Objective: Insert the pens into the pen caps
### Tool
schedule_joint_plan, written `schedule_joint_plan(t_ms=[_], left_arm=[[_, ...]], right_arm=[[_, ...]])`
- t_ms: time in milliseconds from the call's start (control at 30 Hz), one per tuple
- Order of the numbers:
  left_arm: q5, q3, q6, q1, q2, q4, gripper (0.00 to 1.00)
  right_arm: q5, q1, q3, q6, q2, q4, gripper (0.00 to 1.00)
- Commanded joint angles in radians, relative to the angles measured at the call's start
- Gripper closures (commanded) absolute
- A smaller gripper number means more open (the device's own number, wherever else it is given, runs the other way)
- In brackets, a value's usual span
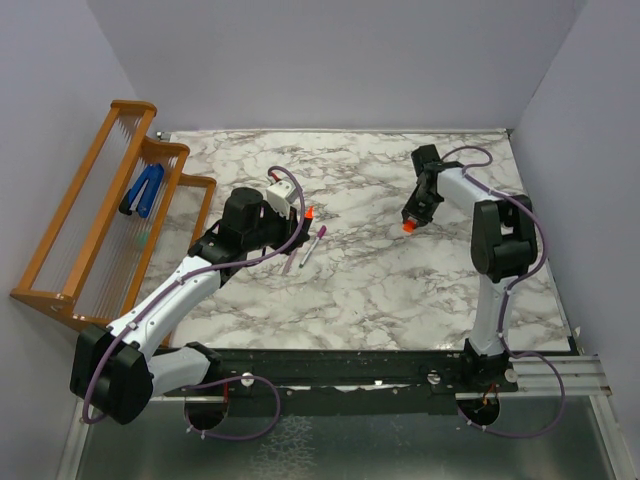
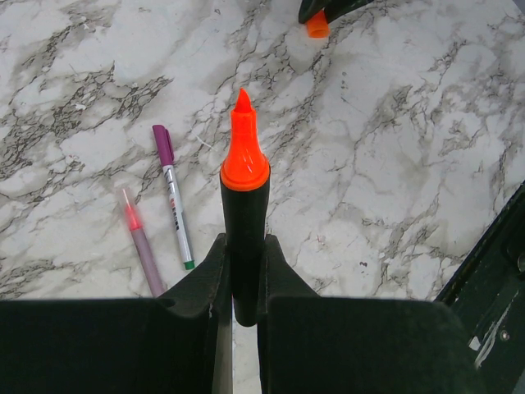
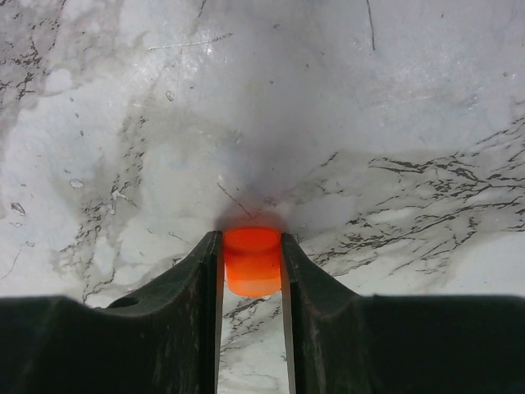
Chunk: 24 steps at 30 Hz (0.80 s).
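My left gripper (image 2: pixel 244 246) is shut on the black marker (image 2: pixel 244 205), whose orange-red tip (image 1: pixel 310 213) points away from the wrist, above the table. Across the marble top, my right gripper (image 3: pixel 252 246) stands over the bright orange cap (image 3: pixel 252 258), which rests upright on the table, and both fingers press against its sides. The same cap (image 2: pixel 316 26) shows at the top edge of the left wrist view. A thin white pen (image 2: pixel 175 217) with a magenta-purple cap on one end and a dull pink pen (image 2: pixel 143 246) lie side by side left of the marker.
A wooden rack (image 1: pixel 100 200) leans at the table's left edge, and a blue clip-shaped object (image 1: pixel 143 190) lies on it. Grey walls close in the back and both sides. The two lying pens (image 1: pixel 305 250) sit near the table's middle, just right of my left arm.
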Motion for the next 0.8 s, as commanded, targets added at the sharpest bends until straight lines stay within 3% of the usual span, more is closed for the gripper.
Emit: schedule_joint_plan(t_ms=[0, 333, 600, 767], left_arm=[[-0.002, 0.013, 0.007, 0.008, 0.005, -0.011, 1.0], [-0.013, 0.004, 0.007, 0.006, 0.016, -0.016, 1.0], [0.038, 0.002, 0.012, 0.006, 0.05, -0.005, 1.0], [0.151, -0.032, -0.051, 0.006, 0.044, 0.094, 1.0]], right_arm=[[-0.022, 0.002, -0.046, -0.037, -0.014, 0.018, 1.0], [0.045, 0.071, -0.087, -0.18, -0.259, 0.068, 1.0], [-0.095, 0.164, -0.233, -0.296, -0.558, 0.211, 1.0], [-0.099, 0.251, -0.279, -0.354, -0.702, 0.256, 0.99]])
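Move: In the left fingers, the highlighter to be capped is some 25 cm to the right hand's left, about 10 cm nearer the base and roughly 17 cm higher. On the table, the purple-capped pen lies about 24 cm left and 6 cm back from the right hand, with the pink pen about 29 cm left and 9 cm back. From the left hand, the orange cap is about 13 cm ahead, 26 cm right and 17 cm below. Lifting the already pinched orange cap off the table, the right hand starts slowly, then climbs fast, about 18 cm, veering left and somewhat back towards the highlighter. Its fingers keep their hold and swing up from pointing down, while the wrist turns some 25 degrees counter-clockwise. The left hand still grips the highlighter and sinks about 1.5 cm. ##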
